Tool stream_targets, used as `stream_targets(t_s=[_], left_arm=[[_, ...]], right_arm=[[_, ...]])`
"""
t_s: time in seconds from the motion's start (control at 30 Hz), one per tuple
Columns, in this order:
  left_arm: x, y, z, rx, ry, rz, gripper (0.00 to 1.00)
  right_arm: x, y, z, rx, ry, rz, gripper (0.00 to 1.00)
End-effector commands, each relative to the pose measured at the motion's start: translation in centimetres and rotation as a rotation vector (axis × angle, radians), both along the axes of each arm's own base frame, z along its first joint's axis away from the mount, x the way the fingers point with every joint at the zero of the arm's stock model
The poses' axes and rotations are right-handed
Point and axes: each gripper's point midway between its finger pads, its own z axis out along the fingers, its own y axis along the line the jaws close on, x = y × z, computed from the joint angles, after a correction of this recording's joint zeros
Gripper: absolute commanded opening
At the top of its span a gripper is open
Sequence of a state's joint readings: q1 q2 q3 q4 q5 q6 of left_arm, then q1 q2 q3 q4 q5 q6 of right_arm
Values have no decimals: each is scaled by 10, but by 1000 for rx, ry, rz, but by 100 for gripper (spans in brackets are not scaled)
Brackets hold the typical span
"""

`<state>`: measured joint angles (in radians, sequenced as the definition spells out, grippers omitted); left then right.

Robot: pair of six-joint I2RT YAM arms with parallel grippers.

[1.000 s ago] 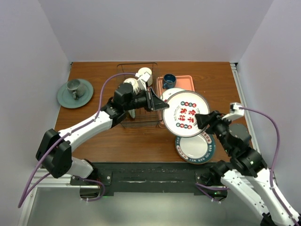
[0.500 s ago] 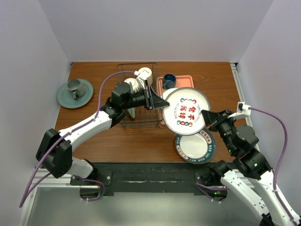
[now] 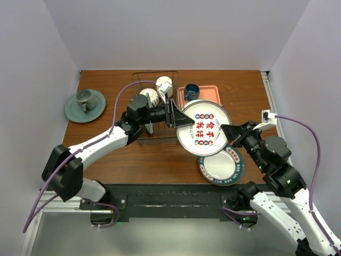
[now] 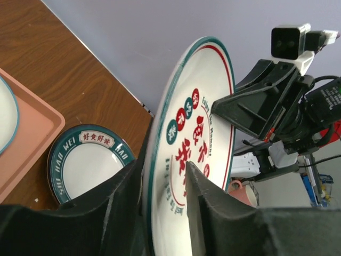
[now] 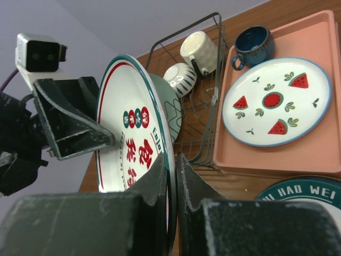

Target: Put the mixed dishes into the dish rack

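Note:
A teal-rimmed plate (image 3: 202, 128) with red characters stands tilted in the air just right of the dish rack (image 3: 139, 140). My right gripper (image 3: 229, 133) is shut on its right rim, and the pinch is plain in the right wrist view (image 5: 171, 160). My left gripper (image 3: 181, 118) straddles the left rim, open, with a gap between one finger (image 4: 194, 181) and the plate's face (image 4: 197, 106). The rack (image 5: 208, 106) holds a cream mug (image 5: 200, 48), a cream bowl (image 5: 178, 77) and a mint-green plate (image 5: 173, 112). Another teal-rimmed plate (image 3: 219, 166) lies flat on the table.
A pink tray (image 3: 213, 88) right of the rack carries a dark blue mug (image 3: 192, 91) and a white fruit-patterned plate (image 5: 274, 101). A grey-green cup on its saucer (image 3: 85, 105) sits far left. Walls close the table on three sides.
My right gripper has shut on the plate's right rim. My left gripper's jaws have then parted from the left rim. The plate has shifted slightly left and lower, toward the rack.

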<state>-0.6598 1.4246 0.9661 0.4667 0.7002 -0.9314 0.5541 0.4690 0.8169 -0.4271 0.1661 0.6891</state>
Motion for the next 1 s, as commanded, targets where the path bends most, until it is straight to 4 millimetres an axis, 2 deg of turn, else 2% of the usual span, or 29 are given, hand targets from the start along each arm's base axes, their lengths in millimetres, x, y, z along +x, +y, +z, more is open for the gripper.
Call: stream_targets(t_s=[0.0,0.1,0.2,0.3,0.37,0.4,0.47,0.5,0.53,0.57,0.6,0.67,0.7,0.8,0.97], left_arm=[[-5,-2,-8,5,-49,-46,38],[-10,-2,-11,6,-61,-75,26],[-15,0,-12,12,-76,-92,0],[-15,4,-14,32,-93,-70,0],[-14,8,-10,51,-99,-42,0],[-8,10,-10,74,-126,-6,0],[1,17,-8,142,-114,63,0],[15,22,-9,188,-142,143,0],[21,28,-4,215,-154,193,0],[24,37,-9,287,-117,237,0],[40,49,-9,341,-136,342,0],[48,69,-3,419,-120,451,0],[62,85,-3,469,-121,558,0],[74,115,4,562,-103,725,0],[86,151,13,647,-74,917,0]], right_arm=[[-5,9,50,111,-111,48,0],[-4,12,47,112,-103,57,0],[-1,14,41,103,-84,64,0],[2,10,31,81,-62,32,1],[8,1,24,44,-46,-22,25],[10,-4,15,16,-13,-53,51],[18,-18,3,-34,35,-140,71],[18,-24,-7,-71,74,-169,83],[23,-27,-16,-101,108,-196,88],[26,-36,-21,-125,129,-252,90],[25,-40,-28,-153,158,-269,91],[29,-42,-37,-184,192,-292,93],[30,-42,-39,-189,200,-297,93],[33,-38,-43,-184,206,-286,93],[34,-35,-43,-172,199,-278,93]])
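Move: The red-lettered plate hangs between the two hands. Its middle is about 7 cm right of the left hand and 3 cm back, level with it, and about 9 cm left of the right hand at the same height. From the left hand, the dish rack's middle lies some 15 cm ahead, 12 cm left and 19 cm below; the green plate standing in the rack is 8 cm ahead, 16 cm left and 14 cm down. The watermelon plate lies 13 cm ahead, 9 cm right, 22 cm down. Almost in place, the left hand closes its half-open fingers on the near rim of the red-lettered plate while the right still pinches the opposite rim. The right then opens wide, lets go and drops about 6 cm, easing forward and right. The left dips slightly and swings the plate about 10 cm left and 7 cm forward towards the rack, turning nearly 40 degrees counter-clockwise with its left side rising. ##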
